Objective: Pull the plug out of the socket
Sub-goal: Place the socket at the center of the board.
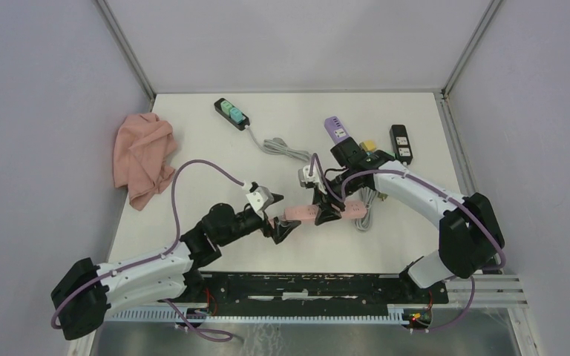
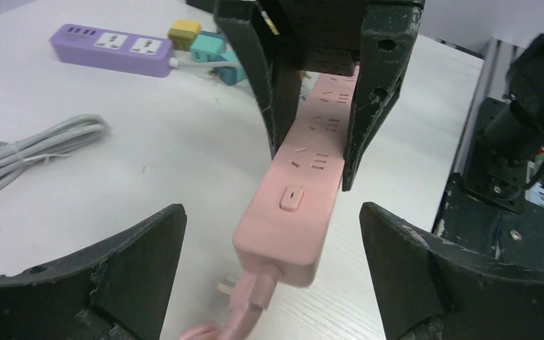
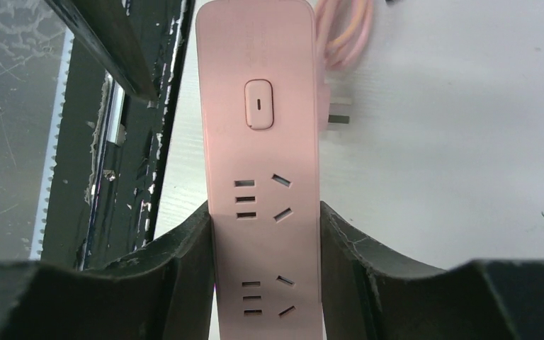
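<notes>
A pink socket strip is held up above the white table by my right gripper. My right gripper is shut on its sides near the middle sockets, which are all empty. The strip's switch end sits between the wide-apart fingers of my open left gripper, which touch nothing. The pink plug lies loose on the table beside that end, its prongs bare. Its prongs also show by the strip's pink cable in the left wrist view.
A purple power strip with yellow and teal plugs lies behind. A black strip with a coiled grey cable is at the back centre, a black adapter at back right, a pink cloth at left.
</notes>
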Motion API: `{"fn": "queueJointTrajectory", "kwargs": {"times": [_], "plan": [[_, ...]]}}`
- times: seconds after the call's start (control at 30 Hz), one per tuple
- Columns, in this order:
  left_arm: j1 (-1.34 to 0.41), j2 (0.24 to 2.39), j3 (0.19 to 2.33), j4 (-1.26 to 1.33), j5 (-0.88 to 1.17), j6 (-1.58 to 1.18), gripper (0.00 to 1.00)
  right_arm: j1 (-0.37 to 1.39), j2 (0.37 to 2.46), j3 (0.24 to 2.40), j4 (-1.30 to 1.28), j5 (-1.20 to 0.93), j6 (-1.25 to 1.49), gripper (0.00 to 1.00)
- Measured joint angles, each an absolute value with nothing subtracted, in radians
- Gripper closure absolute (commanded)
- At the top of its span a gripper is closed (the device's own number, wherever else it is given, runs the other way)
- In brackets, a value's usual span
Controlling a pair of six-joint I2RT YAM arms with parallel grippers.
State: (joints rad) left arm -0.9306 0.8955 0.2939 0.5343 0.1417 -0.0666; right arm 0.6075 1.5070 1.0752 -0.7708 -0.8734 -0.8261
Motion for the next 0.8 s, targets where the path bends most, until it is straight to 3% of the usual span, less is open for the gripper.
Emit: {"fn": "queueJointTrajectory", "kwargs": {"times": [0.5, 0.8], "plan": [[-0.931, 0.680, 0.463, 0.085, -0.138, -0.093, 0.00, 0.494, 1.485, 1.154, -0.772, -0.823, -0.646, 1.00], [-0.931, 0.632, 0.519, -0.085, -0.271, -0.093, 0.00, 0.461, 1.547, 1.483, -0.851, -0.757, -0.602, 1.00]]}}
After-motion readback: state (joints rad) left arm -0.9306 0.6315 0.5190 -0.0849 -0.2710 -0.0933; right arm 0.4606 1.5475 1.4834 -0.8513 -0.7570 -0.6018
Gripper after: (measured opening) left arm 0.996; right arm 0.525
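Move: The right hand already grips the pink socket by its middle. The board's centre lies about 10 cm ahead of this hand, 8 cm to its left and 10 cm below; the grey cord bundle is some 17 cm ahead and 11 cm left, the purple socket 23 cm ahead and 4 cm right, both on the table. The pink socket's middle is about 10 cm right of the empty left hand, level fore and aft and roughly 2 cm lower. Right hand carries the gripped pink socket about 10 cm forward and 10 up; the open left hand withdraws leftward. ##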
